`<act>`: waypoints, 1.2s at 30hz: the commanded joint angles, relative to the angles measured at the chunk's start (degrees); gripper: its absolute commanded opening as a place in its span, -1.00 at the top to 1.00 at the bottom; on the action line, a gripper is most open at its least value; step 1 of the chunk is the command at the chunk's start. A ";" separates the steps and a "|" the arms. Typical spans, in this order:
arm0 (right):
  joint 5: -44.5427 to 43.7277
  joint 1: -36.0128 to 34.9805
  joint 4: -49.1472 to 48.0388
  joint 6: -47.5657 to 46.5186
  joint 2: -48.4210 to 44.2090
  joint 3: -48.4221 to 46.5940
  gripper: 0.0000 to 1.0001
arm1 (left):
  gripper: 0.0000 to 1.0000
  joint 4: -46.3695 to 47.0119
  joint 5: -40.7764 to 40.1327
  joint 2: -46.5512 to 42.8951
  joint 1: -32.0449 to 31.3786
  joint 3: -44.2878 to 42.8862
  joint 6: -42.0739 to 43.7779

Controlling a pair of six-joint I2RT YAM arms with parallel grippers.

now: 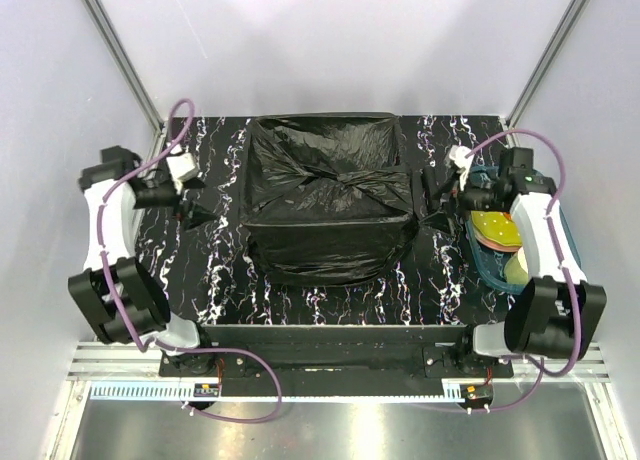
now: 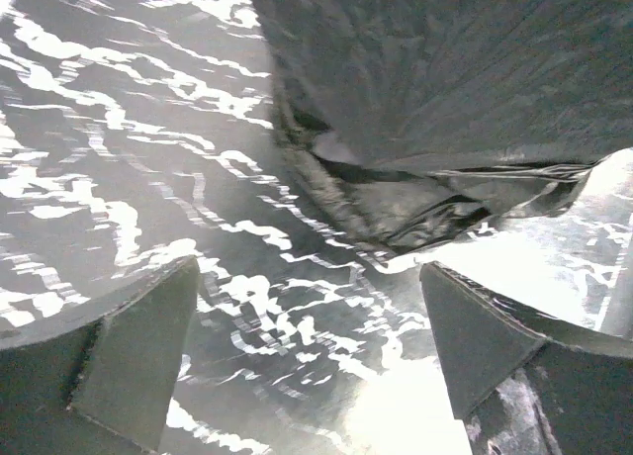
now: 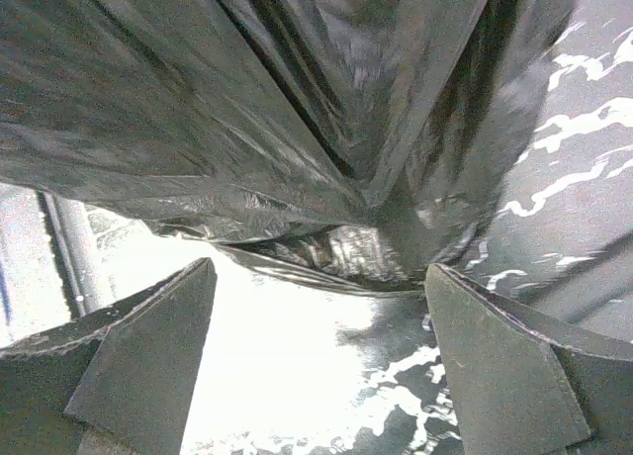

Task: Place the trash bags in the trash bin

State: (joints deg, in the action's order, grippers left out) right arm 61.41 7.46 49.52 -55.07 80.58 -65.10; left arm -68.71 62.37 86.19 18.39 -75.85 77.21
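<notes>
The trash bags (image 1: 325, 205) show as one glossy, wrinkled black film draped over a boxy shape in the middle of the marble tabletop (image 1: 225, 280), gathered into a knot-like fold across its top. The trash bin is hidden under this film. My left gripper (image 1: 195, 217) stands open just left of the bag, and in the left wrist view its fingers (image 2: 148, 346) are wide apart with the bag's lower edge (image 2: 415, 218) ahead of them. My right gripper (image 1: 432, 205) is open at the bag's right side, and the crumpled film (image 3: 297, 109) hangs just beyond its spread fingers (image 3: 495, 356).
A shallow blue tray (image 1: 490, 265) holding yellow and pale round items lies at the right edge, partly under my right arm. White walls and metal posts close in the back and sides. Purple cables loop above both arms.
</notes>
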 commanded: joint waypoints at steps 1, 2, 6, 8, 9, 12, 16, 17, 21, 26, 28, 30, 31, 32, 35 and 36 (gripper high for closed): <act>1.68 1.50 11.64 -9.42 -4.99 -9.05 -0.93 | -0.98 -19.87 6.52 -3.22 4.37 -8.23 18.21; 3.35 1.50 12.61 -10.23 -4.90 -10.21 -0.92 | -0.98 -19.89 7.49 -3.49 3.85 -8.69 17.98; 7.85 -0.95 9.38 -8.48 -1.66 -15.48 -0.90 | -0.85 -19.89 11.64 -4.19 -1.24 -9.39 21.40; 7.59 -2.27 9.54 -9.26 0.80 -19.09 -0.89 | -0.77 -19.89 12.42 -3.06 -5.11 -10.63 21.67; 7.59 -3.50 9.55 -9.96 1.51 -20.84 -0.88 | -0.75 -19.63 13.64 -2.44 -6.08 -11.15 21.49; 6.71 -6.22 10.86 -13.73 3.53 -22.96 -0.88 | -0.73 -19.10 14.53 -0.15 -8.98 -13.61 20.00; 6.97 -9.29 11.13 -16.64 4.59 -24.11 -0.76 | -0.73 -18.48 14.71 2.04 -11.97 -15.90 19.73; 7.15 -9.74 11.04 -17.17 4.68 -24.28 -0.70 | -0.71 -18.39 14.80 2.40 -12.50 -16.51 19.82; 7.85 -11.24 6.57 -14.04 4.42 -23.85 -0.05 | -0.51 -17.08 15.32 4.68 -14.00 -17.74 18.86; 7.68 -11.24 4.62 -11.82 6.25 -24.11 0.83 | 0.38 -17.86 15.60 7.85 -14.17 -18.19 19.03; 6.89 -11.33 4.45 -11.99 6.17 -22.71 1.00 | 0.84 -18.65 14.89 8.72 -14.09 -17.14 21.05; 6.54 -11.42 3.84 -10.95 6.35 -20.51 1.00 | 1.00 -18.40 14.89 8.99 -13.82 -16.00 21.14; 6.45 -11.33 2.70 -10.07 6.61 -19.81 1.00 | 1.00 -17.44 14.80 9.25 -13.47 -14.60 20.97; 6.27 -11.42 2.17 -8.75 6.87 -18.50 1.00 | 1.00 -16.99 14.28 9.78 -13.30 -13.89 20.79; 6.18 -11.16 -0.38 -4.99 7.84 -15.95 1.00 | 1.00 -15.32 13.31 10.92 -12.59 -11.51 20.17; 6.35 -10.98 -2.65 -3.66 8.10 -15.24 1.00 | 1.00 -15.06 13.22 11.19 -11.98 -10.99 20.09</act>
State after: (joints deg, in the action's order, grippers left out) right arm 67.24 -3.66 52.36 -64.53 87.11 -83.44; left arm -77.89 74.15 95.77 4.91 -88.99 94.67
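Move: The trash bag's left edge lies about 9 cm to my left hand's right, 2 cm ahead and some 6 cm higher. Its right edge is roughly 7 cm to my right hand's left, 2 cm ahead and 9 cm higher. From that hand, a black bar lies on the table about 10 cm ahead, 3 cm right and 17 cm down, and the basin of dishes 22 cm right, 1 cm ahead and 14 cm down. I lift both open hands beside the bag-lined bin, left about 8 cm and right about 10, swing them inward to the bag's two sides, and tip my fingers towards level, my left turning clockwise and my right counter-clockwise some 20 degrees. Both hands then close, pinching a fold of plastic on each side, and start drawing down, about 4 cm on the left, 2 on the right. ##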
